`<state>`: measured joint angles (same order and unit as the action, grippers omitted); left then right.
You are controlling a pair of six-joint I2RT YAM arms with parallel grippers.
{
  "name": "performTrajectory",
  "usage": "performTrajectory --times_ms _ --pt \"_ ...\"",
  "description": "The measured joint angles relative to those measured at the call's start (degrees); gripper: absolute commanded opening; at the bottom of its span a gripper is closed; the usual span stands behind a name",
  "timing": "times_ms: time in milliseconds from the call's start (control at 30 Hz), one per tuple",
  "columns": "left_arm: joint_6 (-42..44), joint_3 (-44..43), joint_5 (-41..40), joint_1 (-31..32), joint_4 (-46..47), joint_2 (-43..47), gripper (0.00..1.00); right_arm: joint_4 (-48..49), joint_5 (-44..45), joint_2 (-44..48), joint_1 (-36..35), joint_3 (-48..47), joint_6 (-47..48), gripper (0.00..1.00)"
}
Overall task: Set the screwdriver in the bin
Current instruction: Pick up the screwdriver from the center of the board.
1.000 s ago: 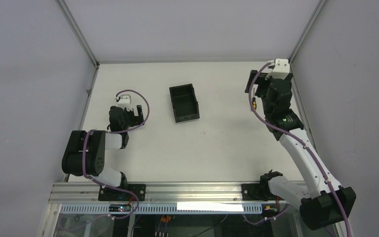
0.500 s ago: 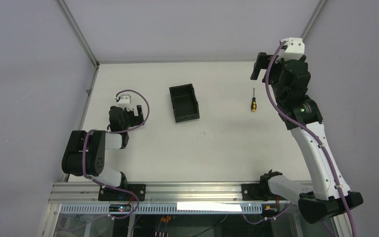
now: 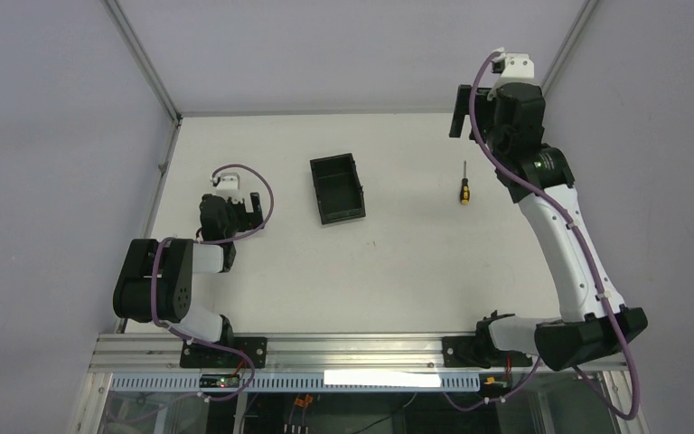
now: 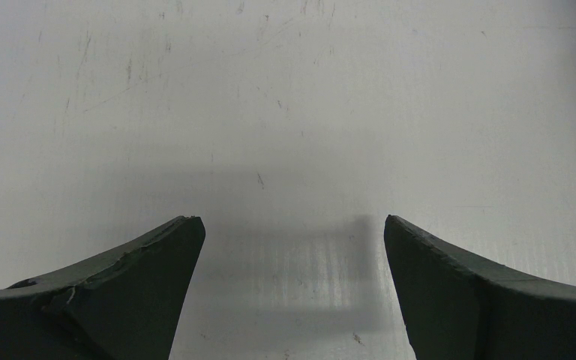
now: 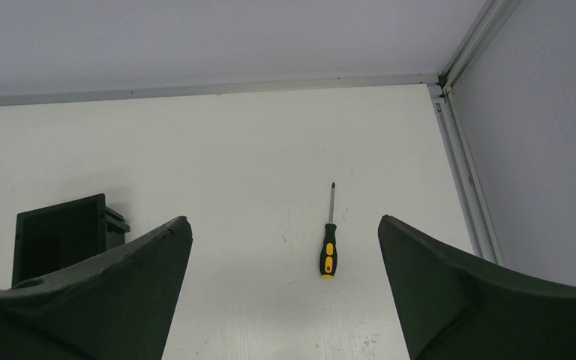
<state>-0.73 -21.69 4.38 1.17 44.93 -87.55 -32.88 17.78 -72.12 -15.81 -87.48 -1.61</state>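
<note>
The screwdriver (image 3: 463,187) lies flat on the white table, right of centre, with its yellow-and-black handle toward the near side and its thin shaft pointing away. In the right wrist view the screwdriver (image 5: 328,250) lies between and beyond the fingers. The black bin (image 3: 337,188) stands open-topped at the table's middle, left of the screwdriver, and also shows in the right wrist view (image 5: 64,234). My right gripper (image 3: 459,110) (image 5: 285,223) is open and empty, raised above the far right of the table. My left gripper (image 3: 255,202) (image 4: 292,221) is open and empty, low over bare table left of the bin.
Aluminium frame rails (image 3: 145,63) and grey walls bound the table at the back and sides. The right rail (image 5: 465,172) runs just right of the screwdriver. The arm bases stand on the near rail (image 3: 352,348).
</note>
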Motion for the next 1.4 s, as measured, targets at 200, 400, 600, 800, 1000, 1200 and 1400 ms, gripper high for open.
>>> performTrajectory --times_ms 200,400,600,800,1000,1200,1400 --pt "0.0 0.0 0.0 0.0 0.0 0.0 0.99 -1.3 -2.8 -7.3 4.8 -0.2 -2.7 0.99" --pt "0.0 0.0 0.0 0.0 0.0 0.0 0.99 -0.5 -3.4 -13.7 7.8 0.3 -4.9 0.99" --pt "0.0 0.0 0.0 0.0 0.0 0.0 0.99 1.4 -3.7 -20.0 9.8 2.2 -5.9 0.99" --pt "0.0 0.0 0.0 0.0 0.0 0.0 0.99 2.9 -4.1 -27.2 10.6 5.7 -6.6 0.99" --pt "0.0 0.0 0.0 0.0 0.0 0.0 0.99 3.5 -5.4 -33.2 11.5 7.9 -7.2 0.98" --pt "0.0 0.0 0.0 0.0 0.0 0.0 0.99 4.5 -7.7 -38.1 12.4 9.1 -7.6 0.81" --pt "0.0 0.0 0.0 0.0 0.0 0.0 0.99 5.1 -8.8 -40.3 13.1 9.7 -8.1 0.58"
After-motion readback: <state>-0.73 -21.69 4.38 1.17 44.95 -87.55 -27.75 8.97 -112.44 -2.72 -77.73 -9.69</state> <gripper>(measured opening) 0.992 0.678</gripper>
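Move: The screwdriver lies far below the open right hand, roughly 36 cm down, about 7 cm ahead and 6 cm to its right, shaft pointing away from the robot. The bin stands about 38 cm to the left of the screwdriver and 1 cm or so nearer the robot. From the idle left hand, the screwdriver is some 64 cm to the right, 6 cm ahead and 4 cm lower. The right hand swoops down some 35 cm to the screwdriver's handle, reaching forward and drifting about 5 cm right over the first half, then sinking almost straight with a slight draw back near the end. On the way the wrist tips some 45 degrees so the fingers point steeply down and turns a little clockwise, and at the last the fingers, one on each side of the handle, start closing by about a quarter, with a gap still showing on both sides. ##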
